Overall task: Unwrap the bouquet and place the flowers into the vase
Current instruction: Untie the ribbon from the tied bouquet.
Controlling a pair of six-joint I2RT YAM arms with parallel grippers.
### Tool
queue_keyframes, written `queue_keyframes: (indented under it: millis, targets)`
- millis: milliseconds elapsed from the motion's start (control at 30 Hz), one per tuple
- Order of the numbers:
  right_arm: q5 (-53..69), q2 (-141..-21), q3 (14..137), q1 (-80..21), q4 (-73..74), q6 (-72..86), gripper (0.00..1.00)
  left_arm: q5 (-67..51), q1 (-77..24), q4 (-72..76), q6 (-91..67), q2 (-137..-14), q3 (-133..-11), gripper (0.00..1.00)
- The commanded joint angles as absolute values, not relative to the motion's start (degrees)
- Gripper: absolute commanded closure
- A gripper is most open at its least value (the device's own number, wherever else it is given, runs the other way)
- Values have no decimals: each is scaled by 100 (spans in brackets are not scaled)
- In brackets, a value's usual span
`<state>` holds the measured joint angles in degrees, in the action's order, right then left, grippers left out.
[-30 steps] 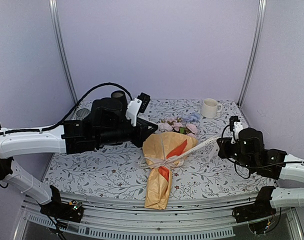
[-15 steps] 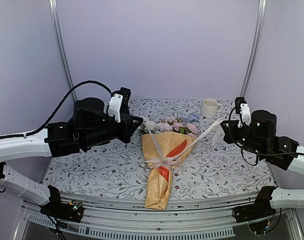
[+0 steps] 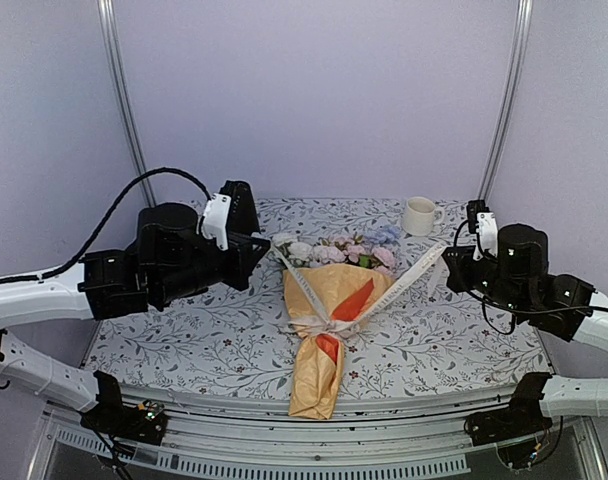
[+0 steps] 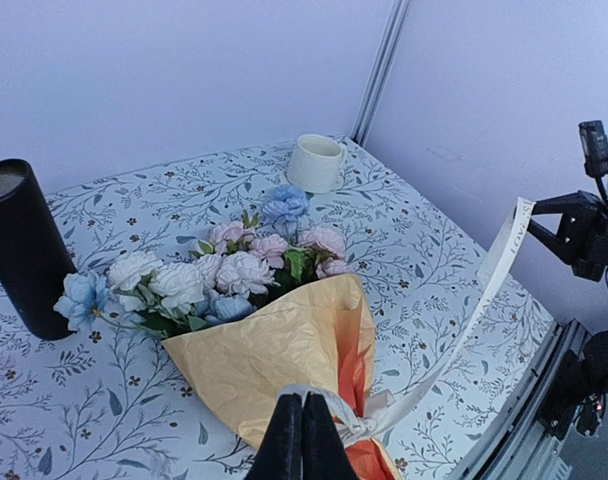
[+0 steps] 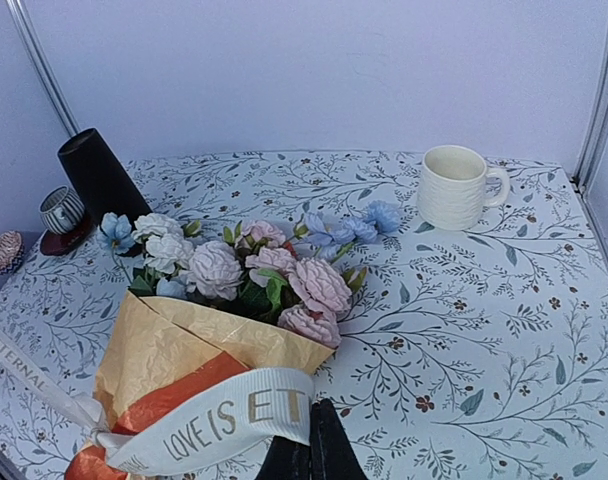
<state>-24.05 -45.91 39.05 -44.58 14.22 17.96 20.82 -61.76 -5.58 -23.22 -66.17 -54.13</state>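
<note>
The bouquet lies in the middle of the table, a tan paper cone with an orange inner sheet and its flowers pointing away from me. Its cream ribbon runs from the knot up to both sides in a V. My left gripper is shut on the left ribbon end. The right gripper is shut on the printed right end. The tall black vase stands at the back left, also in the right wrist view; my left arm hides it from above.
A white mug stands at the back right. A striped cup on a red saucer and a small woven ball sit by the vase. Side walls and metal posts close in the table.
Both grippers have risen and moved apart, drawing the ribbon ends out into a taut V. My left arm has pulled back to the left, off the flowers.
</note>
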Motion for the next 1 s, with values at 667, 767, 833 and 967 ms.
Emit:
queue_keyframes:
  millis: [667,767,833,967]
  targets:
    - [-2841,-4362,3940,-3712,1877,2092,98,2386,-5454,-1050,-2694,-5542,-4801,100]
    - [-2588,-4388,3764,-3571,1829,2269,98,2276,-5359,-982,-2842,-5518,-4605,100]
    - [-2493,-4433,3702,-3517,1811,2352,98,2264,-5332,-979,-2897,-5512,-4546,100]
    - [-2505,-4407,3767,-3375,1849,2352,98,2496,-5288,-1195,-2899,-5399,-4625,100]
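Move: Both hands already hold an end of the ribbon, high over the table. The knot on the bouquet lies about 12 cm to the left hand's right, level with it fore and aft, and 24 cm below. The flowers are about 21 cm ahead and 12 right of that hand, the vase some 25 ahead and 9 left. From the right hand the knot is roughly 23 cm left, 3 back and 20 below; the mug is 33 cm ahead and 4 right. Pulling the two ribbon tails apart, the left hand travels about 8 cm left and the right some 6 cm right, both away from the knot and turning outward (left counter-clockwise, right clockwise). Each rises slightly at first and sinks near the end, finishing about 2 cm lower; the fingers stay shut on the ribbon. ##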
